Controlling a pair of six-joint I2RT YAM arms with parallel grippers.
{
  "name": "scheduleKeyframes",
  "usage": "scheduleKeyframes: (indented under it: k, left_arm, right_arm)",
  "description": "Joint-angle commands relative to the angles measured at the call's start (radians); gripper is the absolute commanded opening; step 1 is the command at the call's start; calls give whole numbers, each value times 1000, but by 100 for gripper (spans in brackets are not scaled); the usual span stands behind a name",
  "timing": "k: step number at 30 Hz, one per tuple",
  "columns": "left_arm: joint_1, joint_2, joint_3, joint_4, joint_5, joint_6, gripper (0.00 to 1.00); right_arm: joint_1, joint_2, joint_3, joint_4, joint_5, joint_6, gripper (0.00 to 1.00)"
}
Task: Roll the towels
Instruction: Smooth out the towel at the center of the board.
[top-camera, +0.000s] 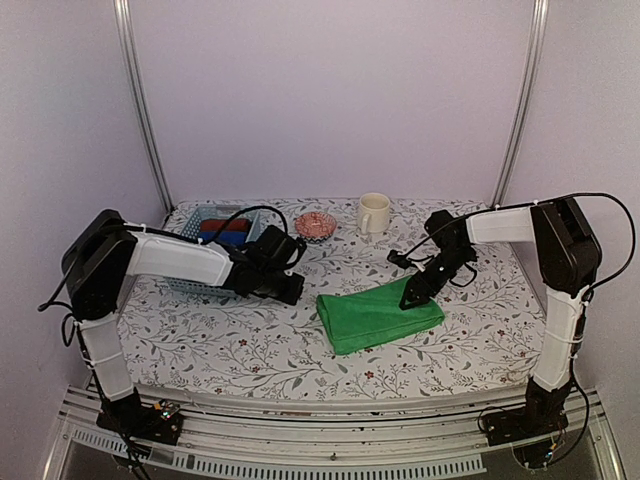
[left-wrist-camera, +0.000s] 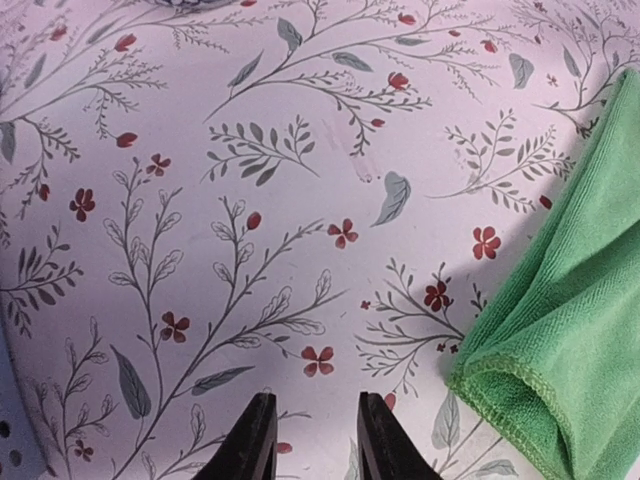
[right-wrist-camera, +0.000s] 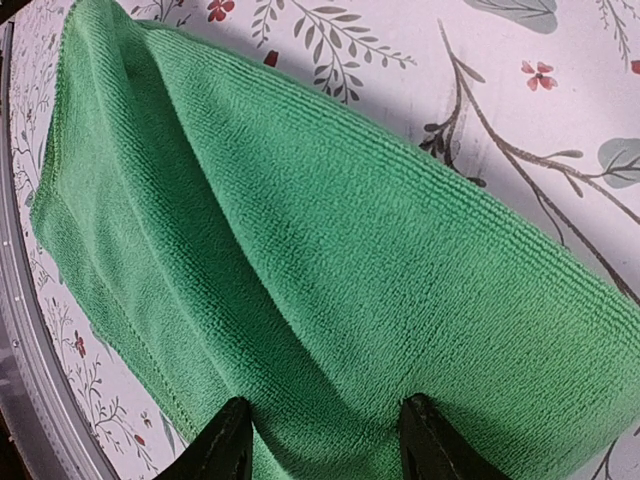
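Observation:
A bright green towel (top-camera: 375, 318) lies folded in the middle of the flowered tablecloth. Its stitched corner (left-wrist-camera: 570, 350) shows at the right of the left wrist view. My left gripper (top-camera: 290, 290) hangs just left of the towel, apart from it. In its own view the left gripper (left-wrist-camera: 312, 400) is open, and only bare cloth shows between the fingers. My right gripper (top-camera: 412, 298) is at the towel's right end. In its own view the right gripper (right-wrist-camera: 322, 405) has its tips pressed into the towel (right-wrist-camera: 330, 230), standing apart with nothing pinched between them. No orange towels are in view.
A blue-grey basket (top-camera: 190, 222) holding blue and dark red rolls (top-camera: 225, 228) stands at the back left, behind my left arm. A small pink dish (top-camera: 315, 224) and a cream mug (top-camera: 373, 212) sit along the back edge. A black cable loops near my right wrist.

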Motion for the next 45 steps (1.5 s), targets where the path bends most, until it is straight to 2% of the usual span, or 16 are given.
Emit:
scheduleKeyframes:
  k: [1, 8, 12, 17, 20, 24, 34, 40, 45]
  left_arm:
    - [-13, -41, -19, -46, 37, 28, 30]
    - [-21, -112, -73, -28, 208, -71, 28]
    - [-24, -198, -160, 131, 373, -187, 25]
    - [-26, -180, -194, 311, 510, -327, 27]
    - [-29, -132, -173, 344, 514, -382, 28]
    - [-31, -75, -117, 297, 467, -425, 32]
    - [-35, 29, -33, 226, 445, -435, 34]
    - [-44, 41, -23, 184, 420, -452, 32]
    - [-70, -23, -41, 145, 392, -458, 31]
  right_arm:
    - [1, 40, -18, 5, 13, 2, 53]
    - [0, 14, -4, -30, -13, -7, 52]
    - [1, -60, 4, -53, -19, -14, 53]
    - [1, -118, -3, -58, -6, -22, 53]
    - [1, -120, -17, -47, 1, -24, 53]
    - [0, -120, -36, -32, -10, -21, 53]
    - [-1, -115, -57, -9, -25, -21, 53]
    - [-1, -114, -62, -3, -31, -23, 53]
    - [0, -111, -70, 2, -32, -23, 53]
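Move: The green towel's left end lies roughly 6 cm back and 6 cm to the right of the left hand, some 3 cm below it; beyond the towel, the patterned bowl stands about 19 cm ahead and 3 cm right, the mug about 21 cm ahead and 17 cm right. The blue basket is some 14 cm ahead and 17 cm left. From the right hand, whose fingertips rest on the towel, that left end is about 16 cm left, 5 cm back and 1 cm lower. The right fingertips come free of the towel, rising about 2.5 cm with a slight draw back, then hovering half open. The left hand draws back, arcs up and to the right, then sinks over the towel's left end, ending about 7.5 cm farther right and 5 cm back at its starting height; its fingertips swing some 30 degrees towards the right and stay slightly open, contact unclear. ##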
